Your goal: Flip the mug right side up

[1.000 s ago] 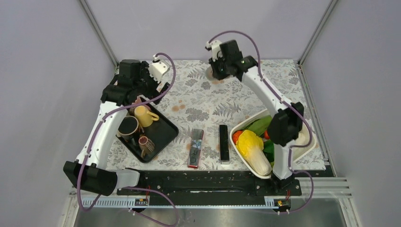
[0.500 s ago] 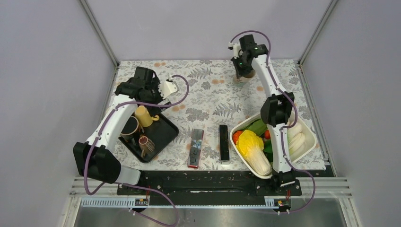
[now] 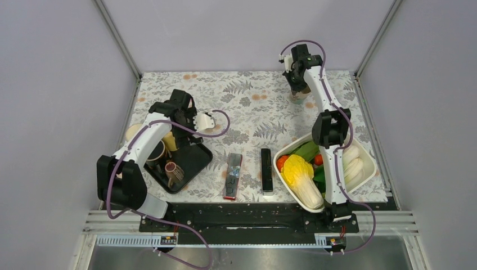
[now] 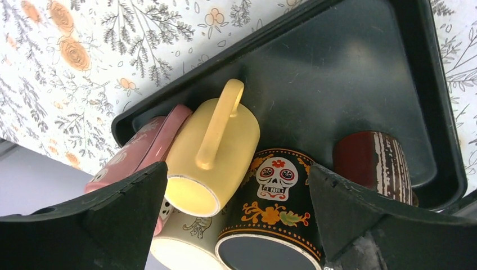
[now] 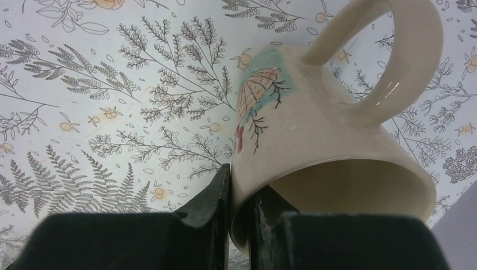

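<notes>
The cream mug [image 5: 332, 129] with a small painted motif hangs above the flowered tablecloth at the far right, a small part of the mug [image 3: 301, 93] showing under the wrist from above. My right gripper [image 5: 242, 177] is shut on its rim, one finger inside and one outside. The mouth faces my wrist and the handle points away. My left gripper [image 4: 236, 185] stands wide open over the black tray [image 4: 349, 67], with nothing between its fingers. From above, the left gripper [image 3: 171, 134] is over the tray's far end.
The tray [image 3: 196, 158] holds a yellow mug [image 4: 216, 146], a black skull mug [image 4: 275, 208], a pink mug [image 4: 149, 143], a pale mug [image 4: 180, 247] and a brown cup [image 4: 374, 163]. A dark packet [image 3: 233, 176], a black bar [image 3: 266, 170] and a vegetable basket [image 3: 368, 171] lie near the front.
My right arm has swung right along the far edge with the mug in its grip. My left arm has come nearer and lower, over the tray's mugs.
</notes>
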{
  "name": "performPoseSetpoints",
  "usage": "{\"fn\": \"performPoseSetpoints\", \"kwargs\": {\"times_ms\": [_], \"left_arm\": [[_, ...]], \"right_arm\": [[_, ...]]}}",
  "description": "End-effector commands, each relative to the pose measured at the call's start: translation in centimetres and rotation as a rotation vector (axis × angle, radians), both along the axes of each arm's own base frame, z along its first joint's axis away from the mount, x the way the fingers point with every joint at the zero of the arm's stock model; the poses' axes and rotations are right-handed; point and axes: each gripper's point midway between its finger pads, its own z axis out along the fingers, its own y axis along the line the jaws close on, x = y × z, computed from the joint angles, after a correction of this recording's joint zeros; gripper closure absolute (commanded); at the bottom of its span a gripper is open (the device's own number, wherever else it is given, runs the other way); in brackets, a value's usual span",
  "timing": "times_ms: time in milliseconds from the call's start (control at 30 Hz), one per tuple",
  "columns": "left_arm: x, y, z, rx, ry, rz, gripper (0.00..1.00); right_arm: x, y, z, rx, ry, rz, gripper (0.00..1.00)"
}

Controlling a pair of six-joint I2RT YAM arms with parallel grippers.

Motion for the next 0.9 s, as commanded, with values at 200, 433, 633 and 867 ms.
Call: {"fn": "performPoseSetpoints", "kwargs": {"times_ms": [200,433,633,867], "left_arm": [[2.0,0.0,-1.6,0.084,0.003,-0.063,0.01],[3.7,-0.3,-2.0,0.102,-0.006,-0.08,0.06],[4.8,2.0,-4.3,0.265,0.021,-0.104,0.18],[5.2,3.3,-5.9,0.363,0.027,-0.123,0.38]], "right_arm": [[2.4,0.1,4.4,0.009,-0.159,0.009,0.47],[1.9,0.2,10.1,0.04,-0.273,0.02,0.21],[-0.4,1.1,13.9,0.103,-0.311,0.061,0.01],[-3.4,2.5,17.7,0.202,-0.356,0.084,0.01]]}}
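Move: Ahead of the left hand by some 5 cm, 2 cm to its left and 8 cm below lies the yellow mug. The black skull mug is level with this hand and 8 cm left; the pink mug 12 cm ahead, 9 cm left; the small brown mug 7 cm back, 1 cm left. The right hand still pinches the cream mug's rim, the mug's middle about 3 cm ahead, 3 cm right and 4 cm below, with the table's far edge 12 cm straight ahead. Opening its fingers wide, the right hand lets go of the cream mug's rim, easing 2 cm forward, then rises about 13 cm and draws back some 4 cm, its fingertips tipping forward. Meanwhile the left hand sinks 6 cm and reaches forward and a little left onto the yellow mug, rolling its left side up some 15 degrees while its fingers close about a third around the mug's body. ##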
